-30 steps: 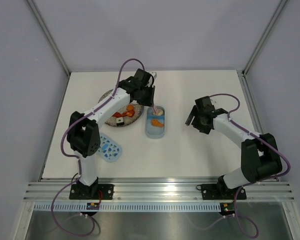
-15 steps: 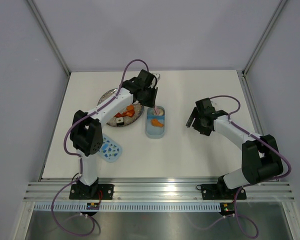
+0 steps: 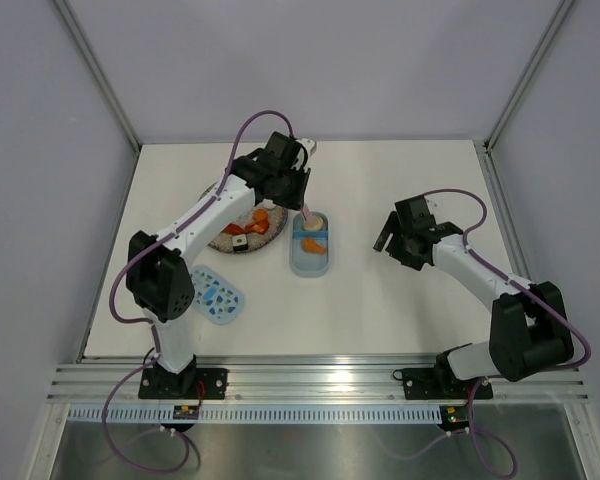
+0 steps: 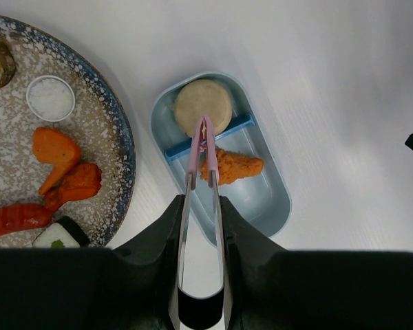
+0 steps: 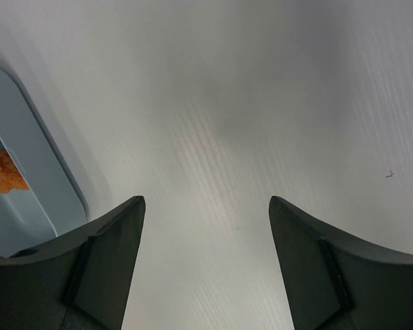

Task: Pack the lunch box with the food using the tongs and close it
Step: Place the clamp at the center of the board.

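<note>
The pale blue lunch box (image 3: 311,262) (image 4: 275,206) stands right of the plate. A round beige piece of food (image 4: 203,103) fills its far compartment and an orange breaded piece (image 4: 237,165) lies in the near one. My left gripper (image 3: 298,193) (image 4: 201,206) is shut on the pink tongs (image 4: 196,161) (image 3: 308,213). Their tips are squeezed together just above the beige piece, near the divider. More food lies on the grey speckled plate (image 4: 117,148) (image 3: 218,192): orange pieces (image 4: 55,148), a red piece (image 4: 14,216) and a white one (image 4: 50,97). My right gripper (image 3: 385,238) (image 5: 205,206) hangs open over bare table, right of the box (image 5: 34,158).
The flecked light-blue lid (image 3: 218,295) lies on the table in front of the plate, near the left arm's base. Grey walls and metal posts close in the white table on three sides.
My left gripper has drawn back slightly toward the far edge with the tongs, their tips still over the box. The left elbow swung left. The right arm barely shifted.
</note>
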Controlling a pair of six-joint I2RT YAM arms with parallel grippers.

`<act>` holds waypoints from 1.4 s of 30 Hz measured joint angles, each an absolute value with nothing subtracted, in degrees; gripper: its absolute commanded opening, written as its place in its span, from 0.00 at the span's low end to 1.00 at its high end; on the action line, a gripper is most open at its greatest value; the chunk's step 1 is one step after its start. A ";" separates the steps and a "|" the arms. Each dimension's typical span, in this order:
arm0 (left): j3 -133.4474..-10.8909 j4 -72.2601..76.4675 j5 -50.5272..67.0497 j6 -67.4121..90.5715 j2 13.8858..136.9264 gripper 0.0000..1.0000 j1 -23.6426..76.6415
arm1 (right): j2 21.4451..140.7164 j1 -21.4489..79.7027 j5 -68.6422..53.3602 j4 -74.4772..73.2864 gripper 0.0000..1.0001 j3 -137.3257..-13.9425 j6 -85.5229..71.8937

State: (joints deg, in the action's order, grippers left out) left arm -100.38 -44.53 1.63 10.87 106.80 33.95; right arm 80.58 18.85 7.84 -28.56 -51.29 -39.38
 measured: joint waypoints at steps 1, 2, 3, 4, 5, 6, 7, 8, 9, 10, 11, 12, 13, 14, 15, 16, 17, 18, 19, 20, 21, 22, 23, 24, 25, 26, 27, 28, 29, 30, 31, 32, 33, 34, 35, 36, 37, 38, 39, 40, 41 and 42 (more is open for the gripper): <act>-100.38 -44.53 1.56 10.79 106.30 0.00 33.95 | 80.36 18.85 7.84 -28.58 0.81 -51.29 -39.38; -100.38 -44.51 1.50 10.74 105.91 0.00 33.95 | 80.29 18.85 7.84 -28.58 0.81 -51.29 -39.38; -100.38 -44.53 1.50 10.74 105.67 0.00 33.95 | 80.29 18.85 7.84 -28.58 0.81 -51.29 -39.40; -100.36 -44.53 1.50 10.74 105.49 0.00 33.98 | 80.29 18.85 7.84 -28.60 0.81 -51.29 -39.42; -100.36 -44.51 1.50 10.74 105.41 0.00 33.95 | 80.29 18.85 7.86 -28.64 0.81 -51.29 -39.42; -100.33 -44.51 1.50 10.74 105.38 0.00 33.95 | 80.29 18.85 7.84 -28.64 0.81 -51.29 -39.44; -100.31 -44.51 1.50 10.74 105.38 0.00 33.95 | 80.29 18.85 7.84 -28.64 0.81 -51.27 -39.44; -100.22 -44.51 1.50 10.74 105.36 0.00 33.95 | 80.27 18.85 7.86 -28.67 0.81 -51.22 -39.44; -100.18 -44.56 1.48 10.74 105.34 0.00 33.95 | 80.25 18.85 7.86 -28.67 0.81 -51.18 -39.44; -100.12 -44.51 1.45 10.74 105.25 0.00 33.95 | 80.25 18.85 7.86 -28.86 0.81 -51.16 -39.44; -99.96 -44.53 1.32 10.74 105.12 0.00 33.95 | 80.25 18.85 7.88 -28.95 0.81 -51.16 -39.44; -99.92 -44.69 0.89 10.74 104.84 0.00 33.95 | 80.25 18.85 7.90 -29.10 0.81 -51.16 -39.44; -99.92 -44.86 0.56 10.74 104.55 0.00 33.93 | 80.25 18.85 7.90 -29.26 0.81 -51.16 -39.42; -99.92 -45.15 0.01 10.72 104.05 0.00 33.74 | 80.25 18.85 7.92 -29.47 0.81 -51.16 -39.42; -99.90 -45.45 -0.51 10.72 103.37 0.00 33.63 | 80.23 18.85 7.94 -29.67 0.80 -51.16 -39.42; -99.77 -45.80 -1.28 10.72 102.43 0.00 33.36 | 80.18 18.85 7.97 -29.80 0.81 -51.16 -39.40; -99.74 -45.89 -1.48 10.72 101.62 0.00 33.12 | 80.14 18.85 7.97 -29.82 0.81 -51.16 -39.40; -99.63 -46.06 -1.83 10.72 100.53 0.00 32.45 | 80.03 18.85 7.99 -29.82 0.81 -51.16 -39.35; -99.37 -46.00 -2.02 10.72 99.35 0.00 31.53 | 79.83 18.85 7.99 -29.87 0.80 -51.16 -39.33; -98.70 -45.67 -2.22 10.79 97.93 0.00 30.28 | 79.64 18.85 8.01 -29.87 0.81 -51.16 -39.29; -97.95 -45.56 -2.50 10.96 96.47 0.00 28.69 | 79.37 18.85 8.03 -29.87 0.81 -51.16 -39.24; -97.10 -45.34 -2.79 11.14 95.11 0.00 26.94 | 79.09 18.85 8.03 -29.91 0.81 -51.16 -39.20; -96.12 -45.06 -2.96 11.57 93.80 0.00 25.04 | 78.72 18.85 8.10 -29.98 0.81 -51.16 -39.16; -94.80 -44.49 -3.09 12.08 92.44 0.00 23.33 | 78.41 18.85 8.14 -30.04 0.81 -51.16 -39.07; -93.73 -44.18 -3.22 12.47 91.44 0.00 21.82 | 78.02 18.85 8.23 -30.24 0.81 -51.16 -38.94; -92.47 -43.83 -3.33 13.28 90.39 0.00 20.08 | 77.71 18.85 8.40 -30.39 0.81 -51.16 -38.76; -91.18 -43.20 -3.36 14.20 89.49 0.00 18.48 | 77.52 18.87 8.56 -30.50 0.81 -51.16 -38.63; -89.38 -41.89 -3.25 15.27 88.40 0.00 17.08 | 77.43 18.85 8.78 -30.70 0.81 -51.16 -38.52; -87.59 -40.95 -3.40 16.53 87.42 0.00 15.81 | 77.41 18.85 8.97 -30.92 0.81 -51.16 -38.39; -85.62 -39.94 -3.75 17.82 86.41 0.02 14.74 | 77.41 18.85 9.08 -31.20 0.81 -51.16 -38.30; -83.31 -38.54 -4.78 18.98 85.23 0.03 13.74 | 77.41 18.87 9.15 -31.44 0.81 -51.16 -38.19; -81.17 -37.56 -6.26 20.03 84.09 0.04 12.91 | 77.38 18.87 9.17 -31.59 0.81 -51.16 -38.11; -79.22 -36.77 -8.23 20.91 82.98 0.05 12.25 | 77.38 18.85 9.19 -31.64 0.80 -51.16 -38.09; -77.52 -35.57 -9.69 21.52 82.02 0.05 11.68 | 77.30 18.87 9.21 -31.75 0.81 -51.16 -38.00; -75.75 -34.68 -11.51 22.22 80.88 0.05 11.05 | 77.19 18.85 9.23 -31.81 0.81 -51.16 -37.91; -74.35 -34.33 -13.26 22.81 79.85 0.05 10.35 | 76.93 18.85 9.28 -31.94 0.81 -51.16 -37.85; -73.47 -33.89 -14.52 23.27 79.15 0.06 9.63 | 76.51 18.85 9.37 -32.01 0.80 -51.16 -37.74; -73.03 -33.52 -15.46 23.66 78.78 0.08 9.10 | 76.25 18.85 9.37 -32.05 0.81 -51.16 -37.71; -72.73 -32.95 -16.64 24.05 78.48 0.09 8.54 | 75.94 18.85 9.37 -32.05 0.80 -51.16 -37.69; -72.42 -32.34 -17.85 24.29 78.32 0.15 7.99 | 75.77 18.85 9.37 -32.05 0.81 -51.16 -37.67; -71.83 -31.05 -19.00 24.32 78.08 0.17 7.51 | 75.72 18.87 9.37 -32.03 0.81 -51.16 -37.67; -70.54 -28.62 -20.38 23.73 77.71 0.19 7.16 | 75.72 18.85 9.34 -32.03 0.81 -51.11 -37.67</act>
State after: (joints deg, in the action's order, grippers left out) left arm -70.54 -28.62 -20.38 23.73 77.71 7.16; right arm 75.72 18.85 9.34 -32.03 -51.11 -37.67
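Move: The left hand, with the closed clamp in its fingers, has the plate's middle some 14 cm to its left, 9 cm ahead and about 15 cm below. The round bun in the lunch box lies about 7 cm ahead, 6 cm right and 14 cm below; the lunch box's middle is 1 cm ahead and 5 cm right, and the blue tray 20 cm left and 13 cm back. From the right hand the plate is about 38 cm left, 12 cm ahead and 6 cm below. Up a few centimetres first, then in a fast sweep to the left, some 27 cm in all, the left hand carries the clamp away from the lunch box, over the plate and out to its left rim, sinking a little late on to finish about 5 cm higher than it began. The wrist swings counter-clockwise by roughly 50 degrees and the fingers tip outward, keeping their hold on the clamp. ##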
